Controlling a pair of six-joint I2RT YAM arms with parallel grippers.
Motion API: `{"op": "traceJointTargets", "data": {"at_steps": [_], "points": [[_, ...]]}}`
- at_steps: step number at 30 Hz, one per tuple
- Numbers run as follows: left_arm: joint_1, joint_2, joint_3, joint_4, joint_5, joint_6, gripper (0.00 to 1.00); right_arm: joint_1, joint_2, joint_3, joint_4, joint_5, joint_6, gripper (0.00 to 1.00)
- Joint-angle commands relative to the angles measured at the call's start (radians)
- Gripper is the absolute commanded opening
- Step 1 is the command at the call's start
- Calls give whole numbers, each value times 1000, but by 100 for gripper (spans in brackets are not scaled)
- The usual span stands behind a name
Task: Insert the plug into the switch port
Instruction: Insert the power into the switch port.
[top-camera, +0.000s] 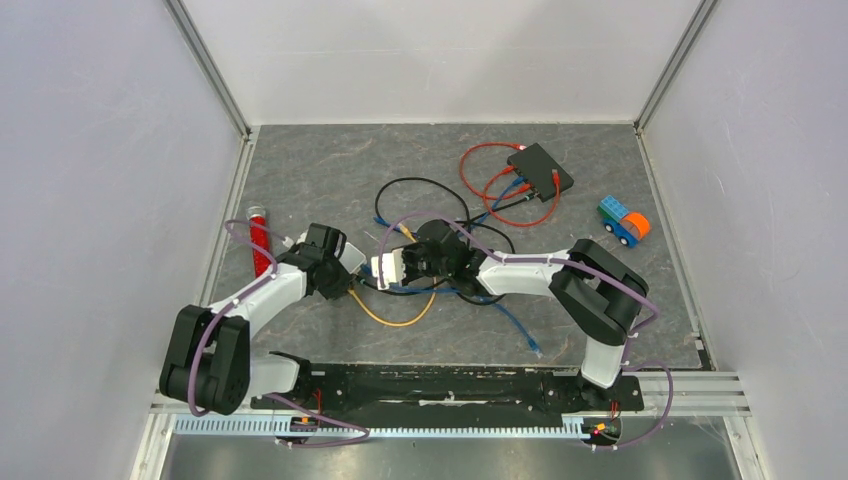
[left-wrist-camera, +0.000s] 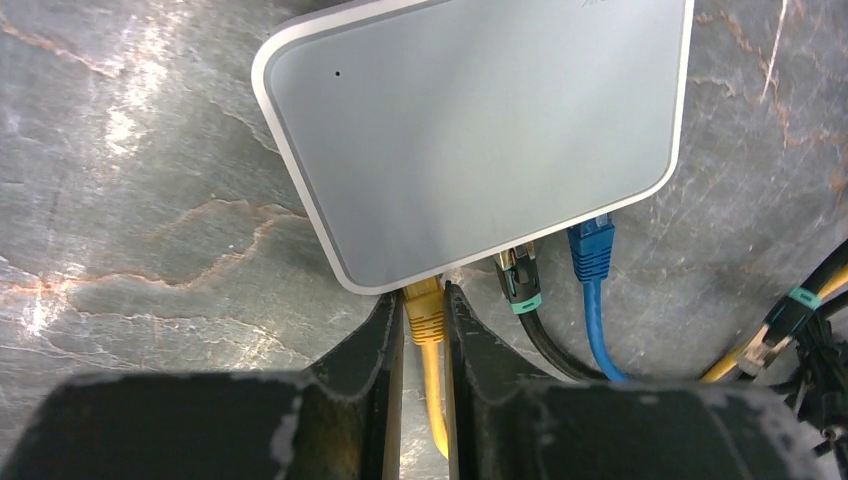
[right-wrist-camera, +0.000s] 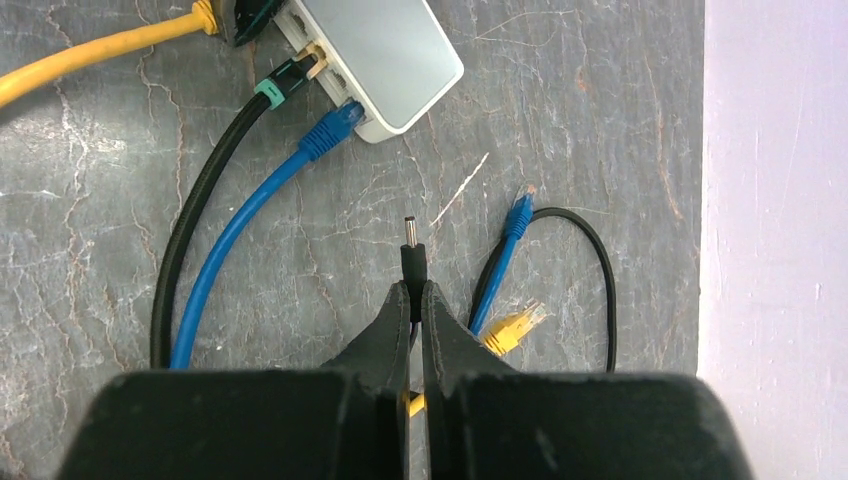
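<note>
A white switch (left-wrist-camera: 470, 140) lies flat on the grey table, also seen as the white switch (top-camera: 388, 267) between both arms. A black plug with a teal ring (left-wrist-camera: 520, 280) and a blue plug (left-wrist-camera: 592, 248) sit in its ports. My left gripper (left-wrist-camera: 424, 295) is shut on a yellow plug (left-wrist-camera: 424, 312), whose tip reaches under the switch's edge; how deep it sits is hidden. To the right, my right gripper (right-wrist-camera: 415, 290) is shut on a black barrel plug (right-wrist-camera: 412, 262), its metal tip pointing toward the switch (right-wrist-camera: 375, 55) but well short of it.
A loose blue plug (right-wrist-camera: 518, 215) and a loose yellow plug (right-wrist-camera: 512, 328) lie behind my right gripper. A black switch (top-camera: 540, 170) with red cables sits at the back. A toy truck (top-camera: 624, 222) stands at the right, a red tube (top-camera: 260, 245) at the left.
</note>
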Motion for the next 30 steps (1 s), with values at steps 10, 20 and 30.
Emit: {"op": "traceJointTargets", "data": {"at_steps": [10, 20, 30], "points": [[-82, -149, -55, 105, 184, 322, 5, -40, -6, 35, -48, -72, -61, 0], [-80, -123, -27, 98, 217, 500, 5, -136, 31, 72, -129, -172, -186, 0], [-79, -78, -25, 50, 334, 542, 8, -137, 70, 129, -240, -194, -293, 0]]}}
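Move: The left hand already grips the yellow plug at one end of the white switch's port side; the switch's middle lies about 5 cm ahead and 1 cm left, about level. From the right hand, holding the black power plug, the switch is about 9 cm left, 1 cm ahead and 7 cm lower, its seated blue plug 5 cm left and 2 cm back; on the table, a loose blue plug lies 7 cm ahead and 2 cm left, a loose yellow plug 6 cm ahead and 3 cm right. Keeping its pinch on the yellow plug, the left hand carries the switch round clockwise by some 30 degrees while shifting about 4 cm right and 2.5 cm back, rising roughly 2 cm on the way and then sinking about half of that again. The right hand, still shut on the black power plug with its tip pointing left and down, starts a little later, going forward about 4 cm and right 3 cm off the switch's near corner, then mostly sinking, about 2 cm lower in all, with only a slight turn of the wrist. ##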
